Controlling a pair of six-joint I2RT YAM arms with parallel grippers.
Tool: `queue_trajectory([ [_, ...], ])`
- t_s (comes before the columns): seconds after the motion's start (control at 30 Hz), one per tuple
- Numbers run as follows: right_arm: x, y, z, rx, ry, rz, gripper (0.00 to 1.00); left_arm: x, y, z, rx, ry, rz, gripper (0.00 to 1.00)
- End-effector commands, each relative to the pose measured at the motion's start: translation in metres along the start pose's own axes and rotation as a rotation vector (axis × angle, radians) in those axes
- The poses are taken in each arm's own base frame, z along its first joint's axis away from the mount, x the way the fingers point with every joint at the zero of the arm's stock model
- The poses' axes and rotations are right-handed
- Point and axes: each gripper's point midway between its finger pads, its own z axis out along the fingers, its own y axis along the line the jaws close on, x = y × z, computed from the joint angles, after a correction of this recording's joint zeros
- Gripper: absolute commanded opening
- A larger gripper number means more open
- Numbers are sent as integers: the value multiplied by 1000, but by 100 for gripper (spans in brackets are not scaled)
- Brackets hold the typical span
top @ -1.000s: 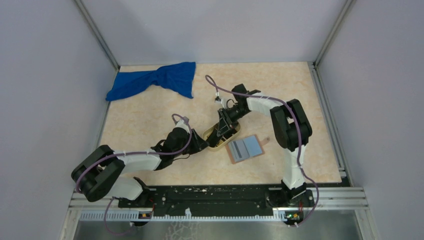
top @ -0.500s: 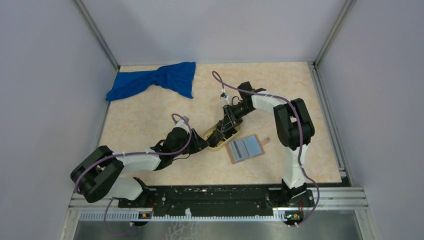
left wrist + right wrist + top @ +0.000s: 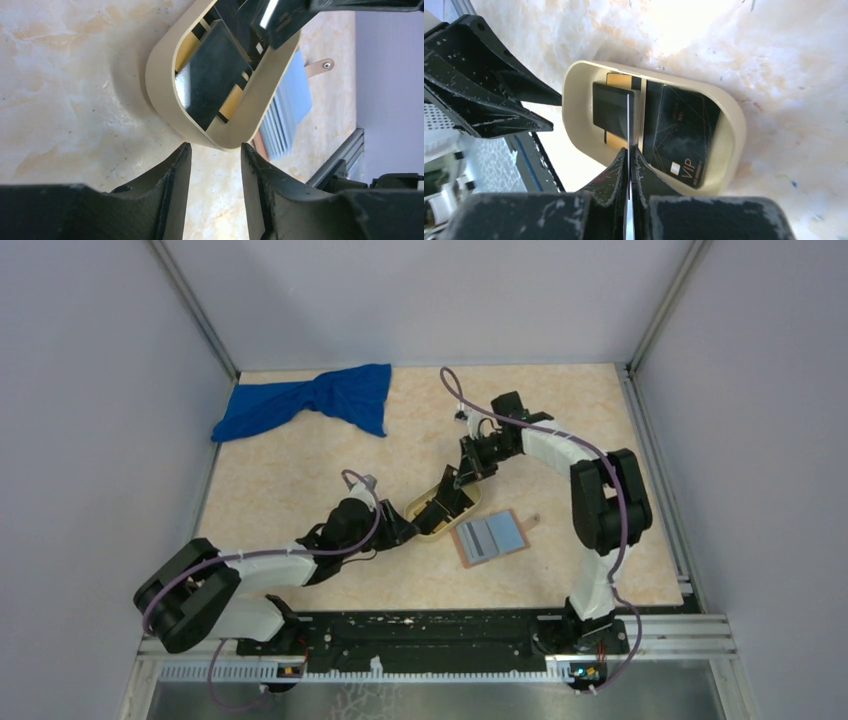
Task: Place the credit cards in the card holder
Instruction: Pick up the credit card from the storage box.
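An oval tan tray (image 3: 432, 533) lies mid-table with the cards in it. My right gripper (image 3: 628, 150) hangs over it, shut on a thin credit card (image 3: 628, 117) seen edge-on. A black card marked VIP (image 3: 680, 131) lies flat in the tray (image 3: 731, 150), and another dark card (image 3: 610, 111) lies over a gold piece. The left gripper (image 3: 215, 150) hovers open just above the table at the tray's (image 3: 165, 75) near end, nothing between its fingers. The card holder (image 3: 490, 537) lies open, blue-grey side up, right of the tray, also visible past it as the card holder (image 3: 292, 100).
A crumpled blue cloth (image 3: 310, 400) lies at the back left. Grey walls with metal posts close in the table on three sides. The black rail (image 3: 430, 635) holding both arm bases runs along the near edge. The left gripper's black fingers (image 3: 489, 95) show beside the tray.
The right gripper has closed on the thin card, and its wrist has swung back and to the right. The left jaws have widened a little.
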Motion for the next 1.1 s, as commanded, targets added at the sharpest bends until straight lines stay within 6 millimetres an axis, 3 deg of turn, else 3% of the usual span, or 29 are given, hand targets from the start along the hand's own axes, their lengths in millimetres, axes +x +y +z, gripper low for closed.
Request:
queue_trajectory([
  [0.0,-38,17,-40,81,-152,-198,0,-14,-21,-10,93,-55,61,51],
  [0.2,-35,57,-62,-99,-198,-330,0,-30,-34,-31,159,-137,199,69],
  [0.33,-30,89,-69,-260,-223,-379,0,-42,-55,-59,316,-259,296,83],
  [0.47,-26,116,-78,-406,-248,-417,0,-47,-75,-100,541,-448,392,87],
  [0.57,-22,130,-83,-472,-262,-443,0,-44,-77,-117,612,-505,424,89],
  [0.8,-11,155,-78,-576,-246,-499,0,-49,-113,-123,735,-504,505,90],
  [1.07,-1,172,-70,-627,-216,-545,0,-51,-137,-104,810,-450,447,82],
])
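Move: Ahead of the left hand by about 8 cm and 6 cm to its right, at nearly its height, is the card the right hand already pinches. The storage box's middle is some 4 cm ahead, 6 cm right and 3 cm below the left hand; the card holder is 15 cm right and 2 cm back, 4 cm lower. From the right hand, the left gripper lies roughly 10 cm back, 9 cm left and 2 cm below. Lifting the pinched card out over the storage box, the right hand climbs about 13 cm, then also swings back and somewhat left towards the left gripper, fingers levelling by some 30 degrees to point left and slightly back. The left hand rises as far, drawing back a little, tips its fingers up from their downward slant and opens wide to face the card, without touching it. ##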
